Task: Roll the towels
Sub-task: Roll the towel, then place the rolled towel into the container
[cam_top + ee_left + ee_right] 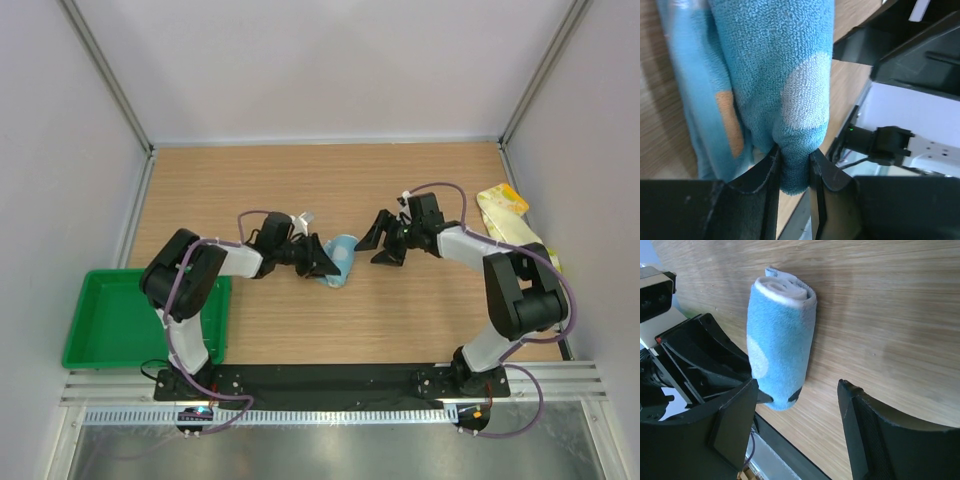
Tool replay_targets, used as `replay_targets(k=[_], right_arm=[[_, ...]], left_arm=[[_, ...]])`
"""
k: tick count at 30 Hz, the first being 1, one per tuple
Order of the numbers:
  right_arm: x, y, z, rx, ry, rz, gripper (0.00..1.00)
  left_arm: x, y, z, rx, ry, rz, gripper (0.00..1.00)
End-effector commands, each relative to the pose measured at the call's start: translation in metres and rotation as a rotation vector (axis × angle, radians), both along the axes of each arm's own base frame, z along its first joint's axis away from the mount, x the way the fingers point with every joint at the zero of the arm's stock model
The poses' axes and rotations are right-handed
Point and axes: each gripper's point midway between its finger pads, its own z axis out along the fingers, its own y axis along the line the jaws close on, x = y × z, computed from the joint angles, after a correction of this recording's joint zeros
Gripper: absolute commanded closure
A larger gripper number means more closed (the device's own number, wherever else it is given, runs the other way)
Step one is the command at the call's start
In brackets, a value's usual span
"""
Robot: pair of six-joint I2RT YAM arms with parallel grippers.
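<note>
The light blue towel [343, 258] lies rolled up on the wooden table, mid-centre. In the right wrist view its spiral end is in view. My left gripper [324, 262] is shut on the near end of the roll. The left wrist view shows the blue cloth [775, 65], with a pale dot and an orange patch, pinched between the two fingers [794, 165]. My right gripper [381, 243] stands open just to the right of the roll, with nothing between its fingers [797, 387]. The yellow-cream towel [510, 225] lies crumpled by the right wall.
A green tray [110, 320] sits at the table's near left edge, beside the left arm's base. White walls close in the table on the left, right and back. The right gripper's own black finger [705, 360] fills the lower left of the right wrist view.
</note>
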Motion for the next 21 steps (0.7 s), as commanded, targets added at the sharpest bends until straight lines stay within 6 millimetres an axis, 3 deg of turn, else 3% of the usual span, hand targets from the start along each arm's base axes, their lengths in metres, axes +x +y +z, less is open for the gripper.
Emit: replay_targets(k=[1,7,15,21], right_arm=[[0.012,0.02,0.002,0.061,-0.055,0.002,0.28],[0.016,0.04,-0.013,0.092,-0.073,0.011,0.29],[0.012,0.049,-0.026,0.082,-0.071,0.031,0.3],[0.007,0.057,-0.03,0.073,-0.079,0.061,0.31]], left_arm=[[-0.014,0.008,-0.002,-0.078,0.196,0.034,1.0],[-0.004,0.024,-0.02,-0.098,0.295,0.129,1.0],[-0.007,0.039,-0.046,-0.091,0.388,0.221,1.0],[-0.005,0.046,-0.054,-0.074,0.426,0.265,1.0]])
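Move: The blue rolled towel is already pinched at its near end in the left fingers; its middle lies about 3 cm ahead of the left hand and 3 cm to its right, nearly level with it. From the open right hand the towel's middle is some 6 cm left, 2 cm back and 3 cm lower, with the left gripper's tips about 9 cm left and 4 cm back. The yellow-white towels lie roughly 35 cm to its right, 3 cm farther out. The left hand keeps its pinch on the near end of the blue roll and draws it about 3 cm to the left, easing down towards the table in the later part while the wrist twists some 20 degrees and the fingers' line swings a little forward and levels out. Alongside it the right hand, fingers staying wide open, follows about 5 cm to the left and sinks about 3 cm early on, closing in on the roll's right side until one finger comes over the roll and the other stands to its right, both slowing towards the end. ##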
